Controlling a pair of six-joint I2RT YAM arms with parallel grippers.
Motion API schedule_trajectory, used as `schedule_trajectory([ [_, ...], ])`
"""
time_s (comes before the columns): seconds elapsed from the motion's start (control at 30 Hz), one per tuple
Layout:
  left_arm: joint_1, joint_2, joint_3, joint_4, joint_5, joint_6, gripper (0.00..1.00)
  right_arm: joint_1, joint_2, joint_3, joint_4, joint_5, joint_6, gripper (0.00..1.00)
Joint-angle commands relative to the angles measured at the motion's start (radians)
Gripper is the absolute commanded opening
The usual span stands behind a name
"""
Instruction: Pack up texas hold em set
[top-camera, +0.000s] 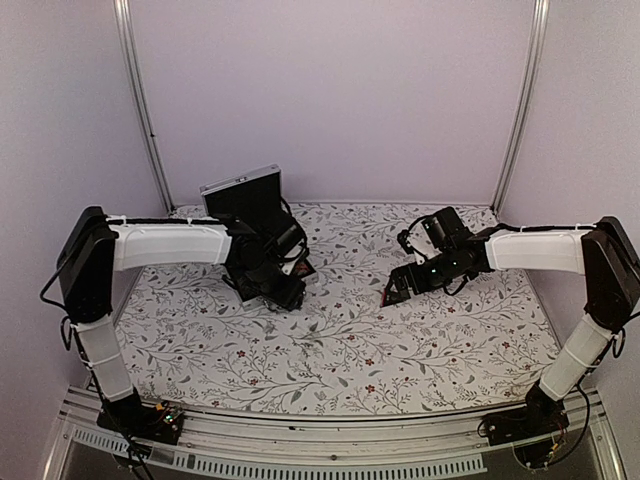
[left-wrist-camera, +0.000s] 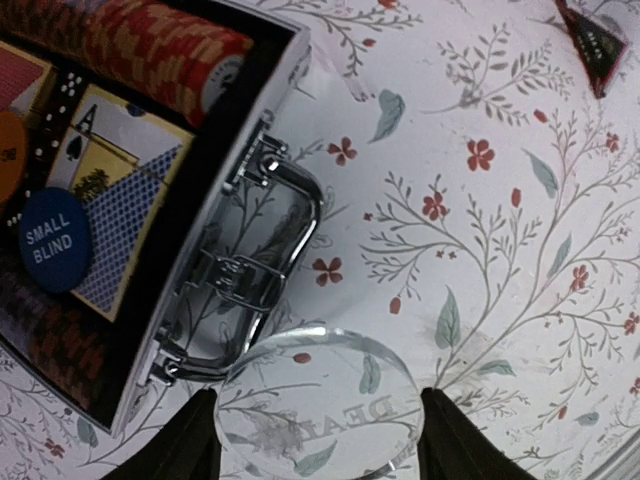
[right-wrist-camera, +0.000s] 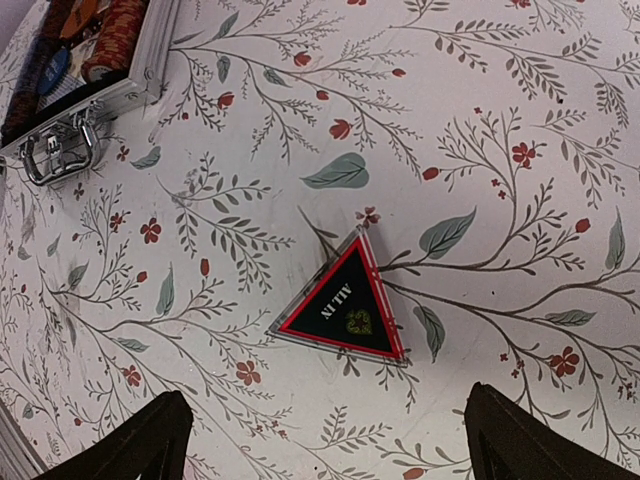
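Observation:
The silver briefcase (left-wrist-camera: 262, 118) lies open, its lid (top-camera: 243, 194) upright at the back left. Inside are reddish chip rows (left-wrist-camera: 160, 45), a card deck (left-wrist-camera: 125, 190), a blue "small blind" token (left-wrist-camera: 52, 238) and dice (left-wrist-camera: 66, 88). My left gripper (left-wrist-camera: 318, 440) is shut on a clear round dealer token (left-wrist-camera: 320, 395), just in front of the case handle (left-wrist-camera: 275, 255). A black and red triangular "all in" token (right-wrist-camera: 345, 305) lies flat on the cloth. My right gripper (right-wrist-camera: 325, 445) stands wide open over it, apart from it.
A floral tablecloth (top-camera: 340, 350) covers the table, with white walls and metal posts (top-camera: 140, 100) behind. The two grippers (top-camera: 285, 293) (top-camera: 393, 293) stand a few hand's widths apart mid-table. The triangular token also shows at the left wrist view's top right (left-wrist-camera: 592, 45).

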Motion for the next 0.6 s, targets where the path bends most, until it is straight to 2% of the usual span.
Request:
schedule_trajectory([
  [0.0, 0.067, -0.067, 0.037, 0.014, -0.034, 0.028, 0.55, -0.004, -0.017, 0.001, 0.002, 0.007, 0.002, 0.99],
  [0.27, 0.197, -0.075, 0.084, 0.049, -0.068, 0.072, 0.56, -0.003, -0.015, 0.015, -0.006, 0.006, -0.002, 0.99],
  [0.57, 0.297, 0.002, 0.153, 0.097, -0.062, 0.096, 0.57, -0.003, -0.014, 0.021, -0.014, 0.011, -0.006, 0.99],
])
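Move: The left hand already holds the clear dealer button off the table. The open case it is being taken to has its middle about 10 cm ahead, 4 cm to the left and 5 cm below. The case handle lies nearly under the hand, roughly 3 cm ahead and 5 cm down; the small blind button in the case is some 8 cm ahead, 5 cm left and 4 cm lower. From the idle right hand, the case's middle is about 33 cm left, 8 cm ahead and 6 cm below. Forward and to its left, still rising, the left hand carries the dealer button from above the handle in over the open case, about 11 cm forward, 8 cm left and 6 cm up. The wrist swings counter-clockwise by some 15 degrees while the fingertips tip outward, and the fingers keep their pinch on the button's rim. ##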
